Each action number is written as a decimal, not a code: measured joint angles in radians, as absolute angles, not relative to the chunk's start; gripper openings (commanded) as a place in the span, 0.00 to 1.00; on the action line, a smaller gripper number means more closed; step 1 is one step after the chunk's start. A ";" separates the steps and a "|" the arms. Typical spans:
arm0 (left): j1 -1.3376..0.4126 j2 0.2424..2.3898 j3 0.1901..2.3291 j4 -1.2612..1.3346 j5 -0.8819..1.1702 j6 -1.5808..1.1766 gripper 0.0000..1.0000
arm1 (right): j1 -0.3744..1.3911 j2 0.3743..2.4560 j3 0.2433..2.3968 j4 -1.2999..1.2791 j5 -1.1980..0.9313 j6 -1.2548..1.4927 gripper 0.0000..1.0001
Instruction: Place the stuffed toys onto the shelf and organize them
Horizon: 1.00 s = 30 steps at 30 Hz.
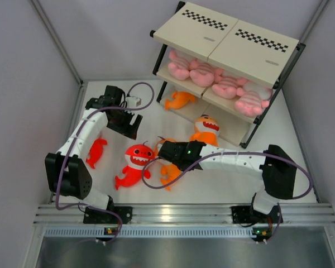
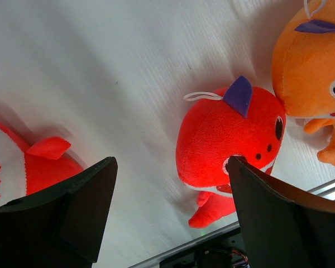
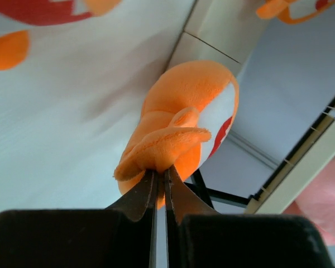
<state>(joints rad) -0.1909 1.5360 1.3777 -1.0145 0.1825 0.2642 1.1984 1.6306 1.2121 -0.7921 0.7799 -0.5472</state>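
The shelf (image 1: 226, 42) stands at the back right, with several pink striped plushies (image 1: 220, 84) on its middle tier and an orange shark (image 1: 180, 100) on the lowest board. Another orange shark (image 1: 205, 129) sits upright in front of it. My right gripper (image 1: 166, 153) is shut on the tail end of that shark, and a third orange shark (image 3: 178, 128) also shows in the top view (image 1: 170, 173). A red shark (image 1: 135, 164) lies beside it. My left gripper (image 1: 126, 124) is open and empty, above the table behind that red shark (image 2: 229, 139). A second red shark (image 1: 96, 152) lies at the left.
Grey walls close in the table at left, right and back. The aluminium rail (image 1: 184, 213) with both arm bases runs along the near edge. The shelf's black frame (image 3: 301, 162) shows at the right of the right wrist view.
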 measured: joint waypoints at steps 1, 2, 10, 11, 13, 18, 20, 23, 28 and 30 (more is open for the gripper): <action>-0.191 1.536 1.378 -1.014 0.183 0.264 0.86 | 1.185 1.643 1.230 -0.795 0.797 -0.562 0.00; -0.191 1.535 1.378 -1.014 0.182 0.265 0.86 | 1.172 1.658 1.252 -0.798 0.816 -0.580 0.00; -0.191 1.535 1.378 -1.014 0.182 0.265 0.86 | 1.155 1.688 1.374 -0.789 0.886 -0.706 0.00; -0.191 1.535 1.378 -1.014 0.182 0.265 0.86 | 1.150 1.688 1.370 -0.773 0.880 -0.729 0.00; -0.191 1.535 1.378 -1.014 0.182 0.265 0.86 | 1.132 1.684 1.339 -0.716 0.858 -0.772 0.00; -0.191 1.535 1.378 -1.014 0.182 0.266 0.86 | 1.038 1.697 1.284 -0.617 0.823 -0.876 0.00; -0.191 1.535 1.378 -1.014 0.182 0.267 0.86 | 0.997 1.715 1.285 -0.572 0.817 -0.901 0.00; -0.191 1.535 1.378 -1.014 0.182 0.268 0.86 | 0.950 1.768 1.303 -0.531 0.817 -0.925 0.00; -0.191 1.534 1.378 -1.014 0.181 0.273 0.86 | 0.899 1.874 1.340 -0.483 0.812 -0.939 0.00; -0.191 1.534 1.378 -1.014 0.182 0.273 0.86 | 0.876 1.910 1.346 -0.461 0.811 -0.943 0.00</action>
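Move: The held orange shark is bound for the free stretch of bottom shelf, some 17 cm ahead of the right hand, 6 cm to its right and about 10 cm below. The placed orange shark sits about 19 cm ahead and 5 cm left, 9 cm down. A pink toy on the middle shelf is about 19 cm ahead, 9 cm right and 5 cm up. From the left hand that free stretch lies roughly 9 cm ahead, 29 cm right and 11 cm lower. The orange shark, still pinched by its tail in the shut right fingers, is carried head first under the middle shelf, beside the orange shark already there. The right hand travels about 14 cm forward, first rising some 5 cm, then sinking about 7 cm from that peak as it reaches on, edging slightly right late while rolling its left side down roughly 10 degrees. ##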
